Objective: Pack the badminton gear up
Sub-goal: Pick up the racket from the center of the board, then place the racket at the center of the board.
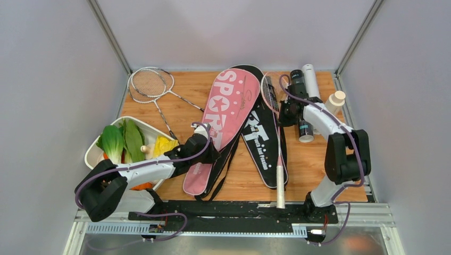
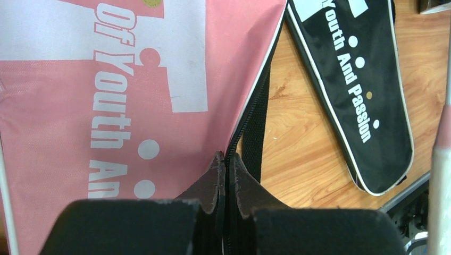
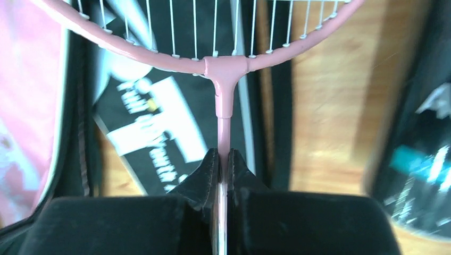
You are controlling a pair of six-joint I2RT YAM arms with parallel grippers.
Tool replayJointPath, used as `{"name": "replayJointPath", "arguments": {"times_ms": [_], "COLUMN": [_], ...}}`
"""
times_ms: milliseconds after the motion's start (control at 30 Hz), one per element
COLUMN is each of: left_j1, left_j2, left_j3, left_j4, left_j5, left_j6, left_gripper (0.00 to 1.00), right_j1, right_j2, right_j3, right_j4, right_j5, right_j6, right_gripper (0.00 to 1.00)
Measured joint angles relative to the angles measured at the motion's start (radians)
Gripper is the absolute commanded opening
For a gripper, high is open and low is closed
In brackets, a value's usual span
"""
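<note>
The pink "SPORT" racket bag lies mid-table, partly over the black racket bag. My left gripper sits at the pink bag's right edge, shut on its black zipper seam. A pink racket lies over the black bag, its handle toward the near edge. My right gripper is shut on that racket's thin shaft, just below the pink T-joint. Silver rackets lie at the back left. A white tube and a black tube lie at the back right.
A white tray of vegetables stands at the left, under my left arm. A small white bottle with a tan cap stands near the right wall. Black bag straps trail over the wood between the two bags.
</note>
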Motion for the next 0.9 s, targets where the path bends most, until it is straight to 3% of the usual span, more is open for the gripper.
{"name": "replayJointPath", "arguments": {"times_ms": [167,300,367,467,533,700,900], "left_j1": [0.0,0.0,0.0,-0.001,-0.001,-0.001,-0.001], "left_j2": [0.01,0.029,0.035,0.045,0.055,0.071,0.078], "left_j3": [-0.001,-0.001,-0.002,-0.002,-0.002,-0.002,-0.002], "left_j4": [0.015,0.035,0.043,0.052,0.061,0.082,0.093], "left_j5": [0.009,0.019,0.022,0.023,0.025,0.03,0.037], "left_j6": [-0.01,-0.016,-0.019,-0.024,-0.029,-0.034,-0.036], "left_gripper": [0.0,0.0,0.0,0.0,0.0,0.0,0.0], "right_j1": [0.144,0.256,0.284,0.301,0.301,0.3,0.307], "right_j2": [-0.093,-0.067,-0.04,0.002,0.01,-0.143,-0.543], "right_j3": [-0.075,-0.089,-0.089,-0.088,-0.09,-0.244,-0.595], "right_j4": [0.04,0.102,0.13,0.155,0.158,0.211,0.318], "right_j5": [0.024,0.069,0.082,0.085,0.071,-0.002,-0.212], "right_j6": [0.148,0.251,0.285,0.317,0.314,0.279,0.3], "right_gripper": [0.02,0.14,0.27,0.55,0.64,0.66,0.67]}}
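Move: The racket is already off the bags, held by its shaft just below the throat in the right hand. The black bag's big white lettering, where it is taken, lies some 10 cm to that hand's left, about level with it and 5 cm below. The pink bag's middle is about 26 cm left and level; the black tube's middle is 11 cm right and 9 cm ahead. From the left hand the lettering lies roughly 15 cm ahead and 20 cm right. The racket is carried about 11 cm left and slightly back by the right hand, rising a little and then lowering over the black bag's lettering. There the fingers open wide, let go of the shaft, and the hand draws back some 11 cm towards the handle, rising about 3 cm and tilting some 20 degrees. The left hand keeps its pinch on the pink bag's zip edge, easing slightly right and down. ##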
